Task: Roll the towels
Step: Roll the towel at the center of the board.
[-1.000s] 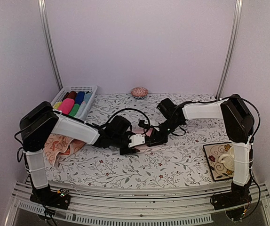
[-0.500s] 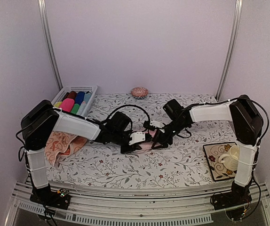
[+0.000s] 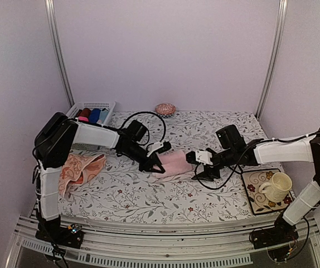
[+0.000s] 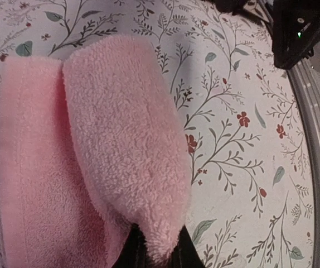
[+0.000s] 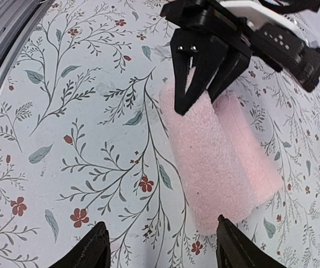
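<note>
A light pink towel [image 3: 174,163] lies folded lengthwise in the middle of the table; it also shows in the left wrist view [image 4: 110,151] and the right wrist view [image 5: 221,162]. My left gripper [image 3: 155,162] is shut on the towel's left end, its fingertips [image 4: 132,251] pinching the upper fold. My right gripper [image 3: 198,165] is open just off the towel's right end, with nothing between its fingers [image 5: 96,248]. The peach-orange patterned towel [image 3: 79,170] lies crumpled at the left, by the left arm.
A white basket [image 3: 105,105] of small rolled cloths stands at the back left. A patterned tray [image 3: 253,187] with a cream cup [image 3: 277,186] is at the front right. A small round patterned object [image 3: 165,108] sits at the back edge.
My left gripper has shut on the pink towel's end. My right gripper opened, let go and drew back to the right, leaving the towel uncovered.
</note>
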{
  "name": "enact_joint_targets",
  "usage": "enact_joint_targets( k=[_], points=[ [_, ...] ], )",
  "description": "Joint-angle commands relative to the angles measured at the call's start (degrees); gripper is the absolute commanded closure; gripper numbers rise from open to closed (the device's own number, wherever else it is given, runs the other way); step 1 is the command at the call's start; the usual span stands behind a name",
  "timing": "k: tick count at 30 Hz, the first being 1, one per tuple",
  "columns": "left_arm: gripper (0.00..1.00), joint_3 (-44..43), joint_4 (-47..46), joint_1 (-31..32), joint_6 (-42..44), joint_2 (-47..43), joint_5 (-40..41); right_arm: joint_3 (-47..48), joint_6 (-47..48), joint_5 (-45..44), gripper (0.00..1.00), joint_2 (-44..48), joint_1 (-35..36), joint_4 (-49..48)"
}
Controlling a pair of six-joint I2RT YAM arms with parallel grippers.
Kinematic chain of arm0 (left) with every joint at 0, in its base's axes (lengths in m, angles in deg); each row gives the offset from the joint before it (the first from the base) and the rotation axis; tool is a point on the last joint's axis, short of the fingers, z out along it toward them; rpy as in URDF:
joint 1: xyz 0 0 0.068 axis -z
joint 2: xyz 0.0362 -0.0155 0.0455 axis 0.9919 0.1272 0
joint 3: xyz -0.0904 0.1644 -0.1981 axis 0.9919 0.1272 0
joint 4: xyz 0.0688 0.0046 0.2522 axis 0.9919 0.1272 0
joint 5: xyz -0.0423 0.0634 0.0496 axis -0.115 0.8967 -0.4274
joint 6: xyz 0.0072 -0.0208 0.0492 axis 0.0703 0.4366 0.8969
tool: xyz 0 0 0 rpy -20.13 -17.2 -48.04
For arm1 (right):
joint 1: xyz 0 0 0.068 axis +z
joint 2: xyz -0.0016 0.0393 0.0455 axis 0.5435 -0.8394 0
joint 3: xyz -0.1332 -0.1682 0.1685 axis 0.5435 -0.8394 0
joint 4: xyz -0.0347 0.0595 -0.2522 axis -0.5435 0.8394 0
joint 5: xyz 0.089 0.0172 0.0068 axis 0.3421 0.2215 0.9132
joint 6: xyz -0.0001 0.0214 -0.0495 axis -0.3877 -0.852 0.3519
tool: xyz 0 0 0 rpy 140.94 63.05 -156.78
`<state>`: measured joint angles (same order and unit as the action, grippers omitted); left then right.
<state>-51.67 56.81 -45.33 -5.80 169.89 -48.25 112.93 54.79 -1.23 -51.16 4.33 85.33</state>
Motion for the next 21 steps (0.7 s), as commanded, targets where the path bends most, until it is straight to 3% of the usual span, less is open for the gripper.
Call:
enact_joint_targets(
  k=[1,11,21],
  points=[
    [1.00,-6.8,10.9,-2.9,-5.3,6.9,-8.8,-2.5,9.3,-5.0,0.34,0.6,2.7,-10.9],
    [1.00,-12.5,14.5,-8.0,-10.9,13.9,-21.6,0.6,15.4,-16.4,0.35,-9.6,5.5,-20.9],
    [1.00,-15.9,17.2,-9.1,-14.3,18.7,-23.3,5.6,16.6,-21.0,0.35,-16.5,5.8,-24.2]
  ],
)
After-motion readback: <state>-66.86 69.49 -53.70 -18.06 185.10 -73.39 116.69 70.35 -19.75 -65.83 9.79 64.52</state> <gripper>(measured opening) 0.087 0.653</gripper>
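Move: The right hand, open and empty, has the pink towel's middle about 5 cm ahead, 7 cm to its left and 6 cm below; the mug stands some 28 cm to its right and 5 cm nearer the base. The left hand already pinches the pink towel's left end, with its middle some 2 cm ahead and 5 cm to the right, about level. From the left hand, the orange towel lies about 29 cm left, level with it, and the patterned bowl 25 cm ahead and 3 cm right. The right hand, fingers staying about two-thirds open, first slides left, then sinks and sweeps forward to the right end of the pink towel roll, ending about 6.5 cm forward, 4 cm left and 3 cm lower, its downward fingers swinging forward by over 25 degrees so that they come close around that end. Meanwhile the left hand keeps its pinch on the other end, easing some 2.5 cm forward and a little left while its wrist turns about 30 degrees, swinging its fingertips back towards the base. ##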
